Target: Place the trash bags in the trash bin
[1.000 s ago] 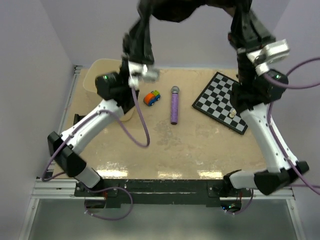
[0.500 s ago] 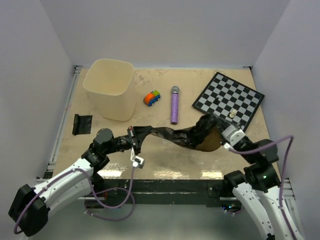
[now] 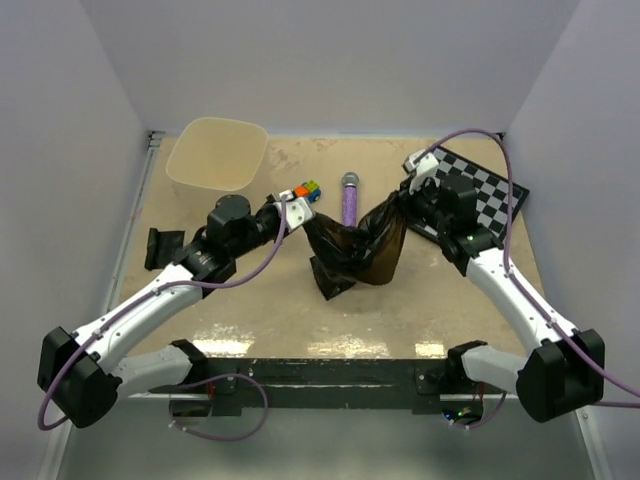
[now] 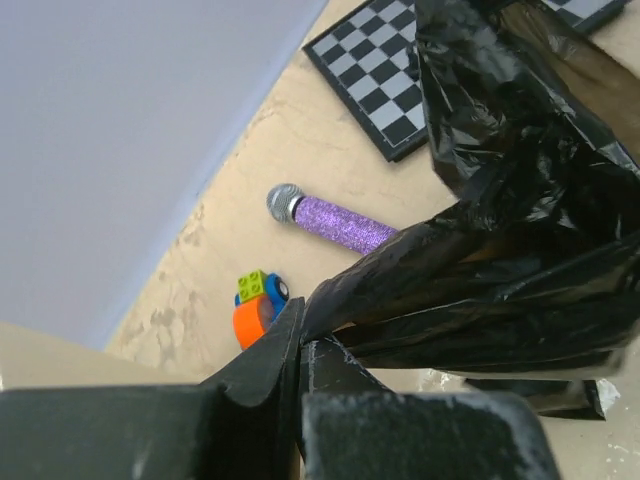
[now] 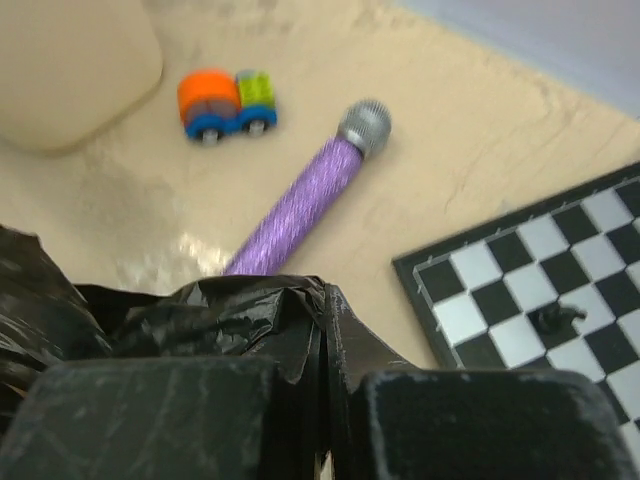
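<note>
A dark, glossy trash bag (image 3: 357, 250) hangs between my two grippers above the middle of the table, its lower end resting on the tabletop. My left gripper (image 3: 300, 214) is shut on its left edge (image 4: 520, 230), with film pinched between the fingertips (image 4: 300, 335). My right gripper (image 3: 402, 200) is shut on the right edge (image 5: 200, 310). The cream trash bin (image 3: 215, 152) stands at the back left, behind the left arm, and its wall (image 5: 70, 60) also shows in the right wrist view. A second, folded trash bag (image 3: 163, 247) lies flat at the left.
A purple microphone (image 3: 349, 200) and an orange-blue toy car (image 3: 307, 192) lie just behind the hanging bag. A chequered board (image 3: 485, 195) lies at the back right under the right arm, with a small dark piece (image 5: 560, 318) on it.
Both arms have moved down from high above the table. The bag still hangs between the grippers, now lower.
</note>
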Robot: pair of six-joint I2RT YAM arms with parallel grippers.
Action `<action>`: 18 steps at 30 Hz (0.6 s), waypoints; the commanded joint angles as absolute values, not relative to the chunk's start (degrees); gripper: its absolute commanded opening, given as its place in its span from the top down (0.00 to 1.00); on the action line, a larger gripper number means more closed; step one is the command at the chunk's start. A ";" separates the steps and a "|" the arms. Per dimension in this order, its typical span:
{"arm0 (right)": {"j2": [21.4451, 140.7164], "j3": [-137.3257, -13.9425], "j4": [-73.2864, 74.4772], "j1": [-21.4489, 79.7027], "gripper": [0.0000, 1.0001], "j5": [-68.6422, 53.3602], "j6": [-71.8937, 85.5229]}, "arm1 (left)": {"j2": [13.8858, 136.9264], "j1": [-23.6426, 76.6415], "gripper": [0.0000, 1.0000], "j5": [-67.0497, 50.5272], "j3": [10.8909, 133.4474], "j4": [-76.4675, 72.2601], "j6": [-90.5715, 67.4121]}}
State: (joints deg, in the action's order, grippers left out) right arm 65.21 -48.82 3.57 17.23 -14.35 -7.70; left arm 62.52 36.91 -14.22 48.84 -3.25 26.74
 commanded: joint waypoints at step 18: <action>94.50 -124.99 -56.33 22.84 1.00 -4.56 -12.89 | 102.57 34.33 1.00 -3.82 126.39 -59.20 44.32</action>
State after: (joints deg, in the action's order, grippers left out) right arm 109.27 -126.50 -23.81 13.91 -2.15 -2.24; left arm 114.69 26.00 14.57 131.83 -23.00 30.94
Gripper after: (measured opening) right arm 0.007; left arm 0.009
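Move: The trash bag already hangs between both hands: its middle is about 11 cm right of the left hand, 3 cm back and 10 below, and some 9 cm left of the right hand, 8 cm back and 6 lower. From the left hand, on the table some 25 cm below, the toy car is 17 cm ahead and 2 left, the microphone 15 ahead and 9 right; the trash bin stands about 13 ahead, 19 left, 14 below. Both grippers keep their shut pinch on the bag's rim and fling it fast forward and up together, away from the table. The left rises about 35 cm and the right about 40, each sweeping some 25 cm forward before easing back near the top. Their fingers tip steeply upward, the left hand also turning counter-clockwise. ##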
